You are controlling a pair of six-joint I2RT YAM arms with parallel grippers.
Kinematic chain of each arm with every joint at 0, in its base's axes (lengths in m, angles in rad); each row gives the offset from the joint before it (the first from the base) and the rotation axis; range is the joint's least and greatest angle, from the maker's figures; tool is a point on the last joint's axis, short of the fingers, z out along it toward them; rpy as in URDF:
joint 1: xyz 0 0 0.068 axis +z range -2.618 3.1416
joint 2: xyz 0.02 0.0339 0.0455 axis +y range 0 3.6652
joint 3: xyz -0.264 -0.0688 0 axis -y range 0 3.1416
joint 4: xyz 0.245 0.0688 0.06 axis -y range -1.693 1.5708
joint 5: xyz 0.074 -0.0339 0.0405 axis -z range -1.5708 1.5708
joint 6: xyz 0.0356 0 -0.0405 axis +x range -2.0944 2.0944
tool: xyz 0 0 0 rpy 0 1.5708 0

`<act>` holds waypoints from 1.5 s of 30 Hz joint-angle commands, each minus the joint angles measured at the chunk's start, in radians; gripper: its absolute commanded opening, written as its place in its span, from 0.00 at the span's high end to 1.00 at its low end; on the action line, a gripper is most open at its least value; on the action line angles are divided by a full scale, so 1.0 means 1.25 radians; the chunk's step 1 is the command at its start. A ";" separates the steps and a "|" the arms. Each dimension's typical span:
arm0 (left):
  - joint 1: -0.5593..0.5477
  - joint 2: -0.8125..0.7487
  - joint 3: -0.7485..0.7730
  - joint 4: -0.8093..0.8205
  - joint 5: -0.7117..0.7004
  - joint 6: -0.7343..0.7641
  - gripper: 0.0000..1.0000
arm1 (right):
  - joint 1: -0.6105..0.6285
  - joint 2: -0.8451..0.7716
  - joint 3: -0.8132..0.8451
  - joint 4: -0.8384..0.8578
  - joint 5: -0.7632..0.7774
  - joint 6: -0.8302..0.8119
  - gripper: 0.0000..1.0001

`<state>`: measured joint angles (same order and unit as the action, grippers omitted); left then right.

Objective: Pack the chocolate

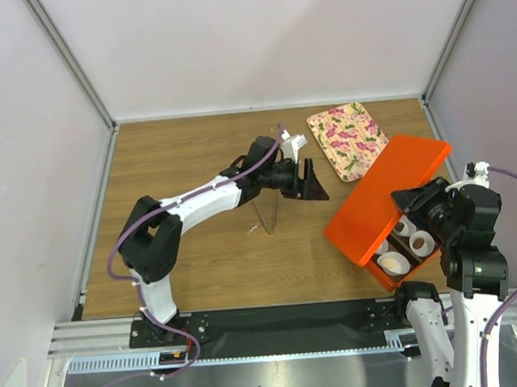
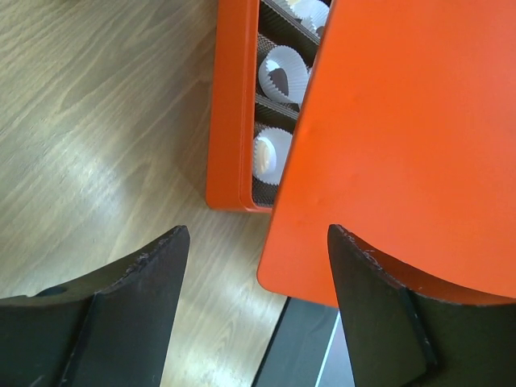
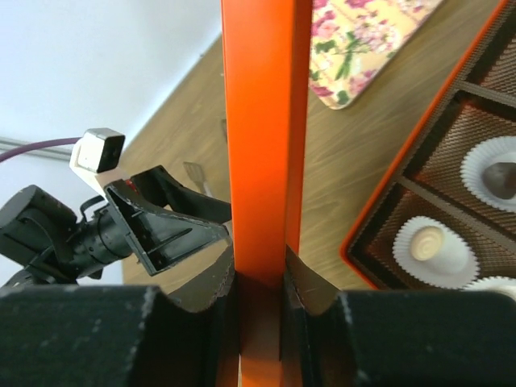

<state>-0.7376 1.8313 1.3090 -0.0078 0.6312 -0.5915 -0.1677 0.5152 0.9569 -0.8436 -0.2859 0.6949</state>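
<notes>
An orange box lid [image 1: 389, 197] hangs tilted over the orange box base [image 1: 386, 273], hiding most of it. My right gripper [image 3: 260, 278] is shut on the lid's [image 3: 262, 121] edge. In the base's [image 3: 387, 210] compartments sit white paper cups [image 2: 270, 153]. One cup holds a dark brown chocolate [image 3: 501, 179], which also shows in the left wrist view as the chocolate [image 2: 278, 79]. Another cup holds a pale piece [image 3: 427, 242]. My left gripper [image 1: 310, 182] stands open with nothing in it, just left of the lid [image 2: 403, 137], its fingertips apart from it.
A floral tray [image 1: 347, 140] lies at the back right of the wooden table. Metal tongs [image 1: 267, 215] rest on the table under the left arm. White walls close in the table on three sides.
</notes>
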 commanded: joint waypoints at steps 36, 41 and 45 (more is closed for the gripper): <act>-0.043 0.268 0.193 0.382 0.277 -0.268 0.29 | -0.019 0.008 -0.011 0.128 -0.051 -0.005 1.00; -0.043 0.284 0.197 0.427 0.295 -0.303 0.38 | -0.023 0.026 -0.011 0.084 -0.018 -0.035 1.00; -0.042 0.297 0.208 0.442 0.301 -0.324 0.49 | -0.030 0.049 0.000 0.014 0.068 -0.081 0.87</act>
<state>-0.7795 2.1971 1.5154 0.4469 0.9508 -0.9527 -0.1989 0.5503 0.9352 -0.8043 -0.2806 0.6495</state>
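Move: The lid, slanting over the box in the right fingers, has its left long edge about 9 cm to the left hand's right, 2 cm back and nearly at its height; the lid's middle is some 16 cm right and 3 cm back. From that hand the box lies roughly 26 cm right, 6 cm back and well below, and the flowered mat 14 cm right, 21 cm ahead. From the right hand the box is about 5 cm right, 3 cm ahead, some 25 cm below. The lid's left long edge is what the left hand goes for: open, it travels about 8 cm to the right, first dipping some 3 cm and then coming back up. Its fingers swing clockwise and tip up to point less steeply down, roughly 15 degrees each, and begin closing around the edge, still well apart. The right hand keeps its pinch and stays nearly in place. ##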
